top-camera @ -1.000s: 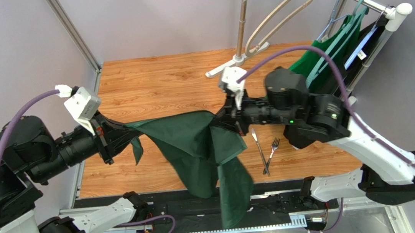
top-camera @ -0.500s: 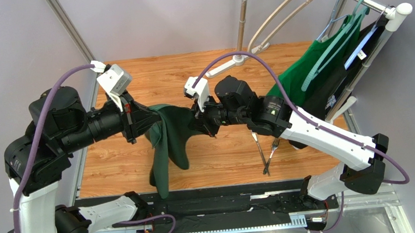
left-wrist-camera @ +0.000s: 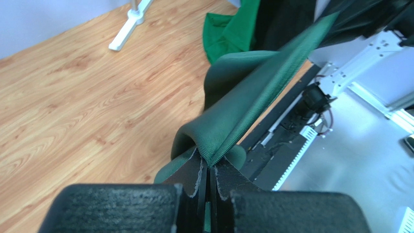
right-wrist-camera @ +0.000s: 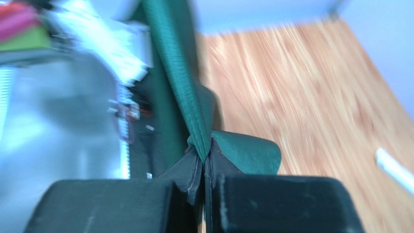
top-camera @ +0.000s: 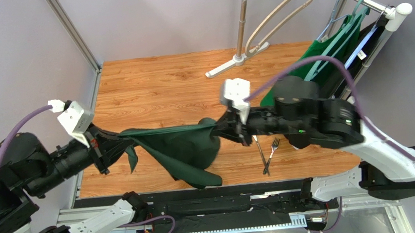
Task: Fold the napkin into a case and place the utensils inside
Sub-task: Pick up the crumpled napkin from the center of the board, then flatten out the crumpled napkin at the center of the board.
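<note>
The dark green napkin [top-camera: 181, 145] hangs in the air between my two arms, its top edge pulled taut and the rest sagging toward the table's near edge. My left gripper [top-camera: 120, 137] is shut on its left corner; the cloth [left-wrist-camera: 243, 111] runs out from between the closed jaws [left-wrist-camera: 210, 167]. On the right corner my right gripper [top-camera: 216, 128] is shut, with the napkin [right-wrist-camera: 180, 73] stretching away from its tips [right-wrist-camera: 201, 158]. Two silver utensils, a fork [top-camera: 272, 151] and a second slim piece [top-camera: 259, 148], lie on the wood below the right arm. No folded case shows.
A brighter green garment [top-camera: 325, 58] on a teal hanger hangs from the rack at the back right. The white stand foot [top-camera: 237, 61] rests on the wooden tabletop [top-camera: 160, 86] at the back. A black rail [top-camera: 230, 204] runs along the near edge.
The arms have drawn apart again after coming close together half a second ago. The napkin, then bunched and dangling, is now stretched wide over the table.
</note>
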Robot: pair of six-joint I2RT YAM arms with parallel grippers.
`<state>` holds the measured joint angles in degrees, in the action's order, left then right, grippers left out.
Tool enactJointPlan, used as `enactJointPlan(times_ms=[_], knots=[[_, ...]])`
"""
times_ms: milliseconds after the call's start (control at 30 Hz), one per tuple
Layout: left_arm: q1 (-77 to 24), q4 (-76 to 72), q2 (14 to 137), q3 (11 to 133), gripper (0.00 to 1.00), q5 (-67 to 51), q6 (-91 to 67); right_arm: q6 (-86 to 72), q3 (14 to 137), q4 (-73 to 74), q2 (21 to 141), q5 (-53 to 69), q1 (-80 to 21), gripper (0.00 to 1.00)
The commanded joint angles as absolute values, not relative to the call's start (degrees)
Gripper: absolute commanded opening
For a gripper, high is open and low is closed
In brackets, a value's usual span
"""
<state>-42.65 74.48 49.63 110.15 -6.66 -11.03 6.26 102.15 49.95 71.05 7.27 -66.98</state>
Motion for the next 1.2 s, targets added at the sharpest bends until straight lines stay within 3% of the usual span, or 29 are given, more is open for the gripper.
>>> enactJointPlan(times_ms=[0,133,200,233,300,333,433,567,600,667,733,800,967,1167], knots=[[-42.36,74.86,49.12,110.57,0.00,-3.09,-11.34,9.93,106.26,53.09,65.48,5.29,-69.43,0.00],[-42.45,78.04,55.35,109.86,0.00,3.41,-12.48,10.72,107.75,52.74,68.02,-8.95,-65.34,0.00],[-41.75,78.92,60.89,109.60,0.00,9.57,-11.35,8.72,107.85,50.30,70.92,-2.59,-57.79,0.00],[-38.18,78.40,62.91,109.34,0.00,9.41,-10.21,7.66,107.15,48.45,71.97,5.46,-49.22,0.00],[-30.89,74.13,68.97,107.50,0.00,2.85,-7.92,6.33,105.38,42.93,77.39,8.60,-43.53,0.00],[-22.67,72.00,70.91,106.19,0.00,0.46,-7.91,6.15,105.99,41.93,80.56,9.74,-39.42,0.00],[-11.65,64.61,80.92,102.83,0.00,-9.37,-10.01,6.50,114.85,40.96,94.36,11.51,-34.82,0.00],[-9.06,64.15,104.59,110.27,0.01,-4.30,-10.55,9.66,129.17,40.69,114.21,13.62,-30.24,0.01],[-8.53,68.42,109.20,114.13,0.04,-4.74,-10.20,9.93,136.51,41.13,118.00,13.01,-29.80,0.14],[-8.44,68.47,117.90,119.61,0.37,2.52,-10.55,10.54,146.02,43.93,129.78,7.84,-29.27,0.55],[-8.44,68.47,121.01,122.94,0.49,11.89,-11.25,9.33,153.07,46.75,135.85,1.10,-29.53,0.72],[-8.44,68.55,122.43,124.53,0.52,15.54,-11.51,9.23,151.19,47.81,134.75,0.79,-29.97,0.75],[-9.14,61.30,111.21,114.03,0.59,14.07,-17.65,3.46,120.26,38.67,117.90,-5.62,-31.20,0.76],[-9.40,45.74,97.83,88.89,0.56,-6.22,-28.10,-8.08,106.72,40.42,111.63,-1.15,-32.17,0.73]])
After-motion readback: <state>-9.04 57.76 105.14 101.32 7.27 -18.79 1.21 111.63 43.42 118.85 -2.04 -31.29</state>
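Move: The napkin hangs pinched in both hands, high over the board's near part. It goes to the open middle of the board: for the left hand about 26 cm ahead, 18 cm right and 43 cm below; for the right hand about 24 cm ahead, straight out and 40 cm below. The knife lies some 6 cm ahead and 16 cm right of the right hand, the fork 5 cm ahead and 19 cm right, the rack foot 46 cm ahead and 14 cm right, all at board level. The napkin, still pinched by both hands, is flung out over the board: the right hand first jerks back and up about 5 cm, then both swing fast forward and down, roughly 40 cm out, spreading slightly apart, fingers tipping down and yawing forward. Near the far end both grippers open and release it; the left rises a little while the right draws back. ##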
